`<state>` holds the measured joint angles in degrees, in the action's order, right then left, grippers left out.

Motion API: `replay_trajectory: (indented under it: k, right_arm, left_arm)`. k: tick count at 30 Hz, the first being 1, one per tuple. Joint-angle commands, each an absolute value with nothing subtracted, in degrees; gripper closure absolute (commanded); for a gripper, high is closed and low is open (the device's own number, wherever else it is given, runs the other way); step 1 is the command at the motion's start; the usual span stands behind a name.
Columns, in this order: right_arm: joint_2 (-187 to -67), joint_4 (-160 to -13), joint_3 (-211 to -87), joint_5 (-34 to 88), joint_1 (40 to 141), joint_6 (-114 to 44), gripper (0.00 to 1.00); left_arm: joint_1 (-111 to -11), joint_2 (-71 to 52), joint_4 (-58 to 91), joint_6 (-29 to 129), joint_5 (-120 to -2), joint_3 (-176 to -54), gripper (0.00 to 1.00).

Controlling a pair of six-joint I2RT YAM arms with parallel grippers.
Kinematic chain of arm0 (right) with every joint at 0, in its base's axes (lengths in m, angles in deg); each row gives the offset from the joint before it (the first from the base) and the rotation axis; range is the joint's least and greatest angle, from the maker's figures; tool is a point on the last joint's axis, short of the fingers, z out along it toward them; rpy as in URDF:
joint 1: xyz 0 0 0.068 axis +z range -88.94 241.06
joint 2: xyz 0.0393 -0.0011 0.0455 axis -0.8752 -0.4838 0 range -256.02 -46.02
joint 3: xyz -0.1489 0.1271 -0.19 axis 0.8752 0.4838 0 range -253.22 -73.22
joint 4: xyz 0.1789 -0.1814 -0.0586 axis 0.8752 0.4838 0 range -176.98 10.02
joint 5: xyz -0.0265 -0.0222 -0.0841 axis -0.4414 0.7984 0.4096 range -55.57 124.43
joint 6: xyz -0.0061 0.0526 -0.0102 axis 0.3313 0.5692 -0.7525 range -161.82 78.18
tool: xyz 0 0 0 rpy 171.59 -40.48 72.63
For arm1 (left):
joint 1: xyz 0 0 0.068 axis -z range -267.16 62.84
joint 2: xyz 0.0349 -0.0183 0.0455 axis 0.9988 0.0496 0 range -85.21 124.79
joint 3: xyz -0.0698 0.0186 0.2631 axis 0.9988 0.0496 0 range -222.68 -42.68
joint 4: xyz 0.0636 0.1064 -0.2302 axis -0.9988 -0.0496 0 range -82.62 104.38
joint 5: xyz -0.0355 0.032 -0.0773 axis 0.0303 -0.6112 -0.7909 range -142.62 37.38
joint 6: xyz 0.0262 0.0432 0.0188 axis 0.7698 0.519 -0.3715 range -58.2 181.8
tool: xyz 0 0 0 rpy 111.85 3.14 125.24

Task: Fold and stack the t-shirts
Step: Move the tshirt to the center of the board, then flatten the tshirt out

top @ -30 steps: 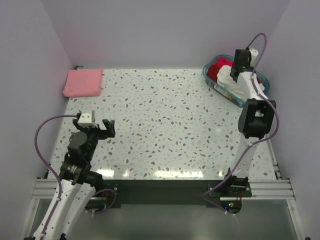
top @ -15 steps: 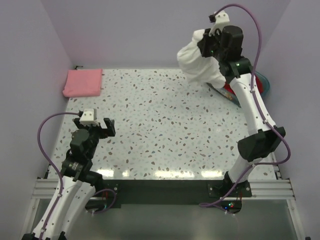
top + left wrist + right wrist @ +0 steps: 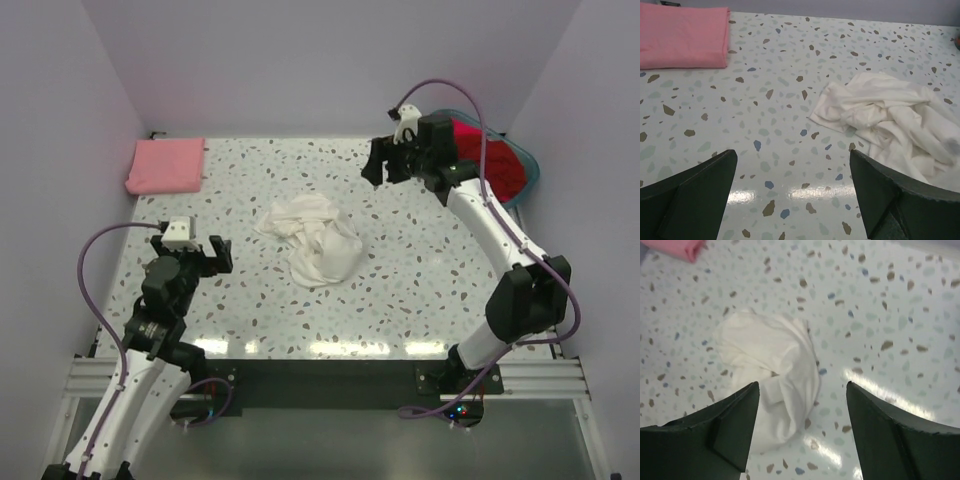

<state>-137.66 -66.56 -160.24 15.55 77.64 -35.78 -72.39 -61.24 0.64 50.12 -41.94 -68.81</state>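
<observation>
A crumpled white t-shirt (image 3: 313, 240) lies in a heap on the middle of the speckled table; it also shows in the left wrist view (image 3: 890, 127) and the right wrist view (image 3: 772, 375). A folded pink t-shirt (image 3: 166, 165) lies at the far left corner, also in the left wrist view (image 3: 682, 37). Red t-shirts (image 3: 490, 160) sit in the teal basket (image 3: 528, 165). My right gripper (image 3: 385, 163) is open and empty, raised above the table right of the white shirt. My left gripper (image 3: 208, 258) is open and empty, left of the white shirt.
The teal basket stands at the far right corner against the wall. Lilac walls close the table on three sides. The speckled tabletop (image 3: 420, 270) lies bare between the white shirt and the right edge.
My right gripper lifted the white t-shirt out of the basket, carried it left over the table and let it go; the shirt now lies crumpled mid-table. The left arm barely moved.
</observation>
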Motion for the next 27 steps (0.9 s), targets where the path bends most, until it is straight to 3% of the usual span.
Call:
replay_trajectory:
  k: [1,6,13,20,27]
  right_arm:
    - [-135.6,-59.4,-155.3,21.3,77.8,-38.2,0.26]
    - [-135.8,-60.3,-149.7,18.8,82.3,-37.5,0.26]
    - [-140.8,-62.3,-150.6,22.4,90.2,-37.1,0.27]
    - [-145.3,-62.5,-150.4,23.6,97.0,-36.0,0.28]
    - [-148.5,-63.3,-149.5,34.1,99.8,-31.7,0.31]
  left_arm:
    - [-72.2,-59.3,5.2,48.1,-43.7,-69.1,0.00]
    - [-72.2,-54.0,6.8,43.2,-45.6,-68.9,0.00]
    - [-72.2,-44.7,10.2,39.1,-47.9,-69.4,0.00]
    - [-72.2,-42.9,11.9,38.8,-47.9,-68.2,0.00]
    - [-72.2,-41.5,12.0,39.0,-48.2,-68.3,0.00]
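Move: The white t-shirt lies crumpled on the board, already out of the open right hand: its middle is about 13 cm to that hand's left, 7 cm back and 27 cm below. From the same hand the basket of red shirts stands some 27 cm to the right and 11 cm farther out, the folded pink shirt about 50 cm left and 13 cm farther out. For the left hand, the white t-shirt is roughly 15 cm ahead, 17 cm right and 19 cm below. Down some 18 cm, back and to the left comes the empty right hand, sinking steeply and drawing back first, then swinging left over the white t-shirt while its open fingers tip about 20 degrees further down. The left hand, also open, sinks about 6 cm, edging forward and right towards the shirt's near left side and tilting down. Neither hand visibly touches the cloth. ##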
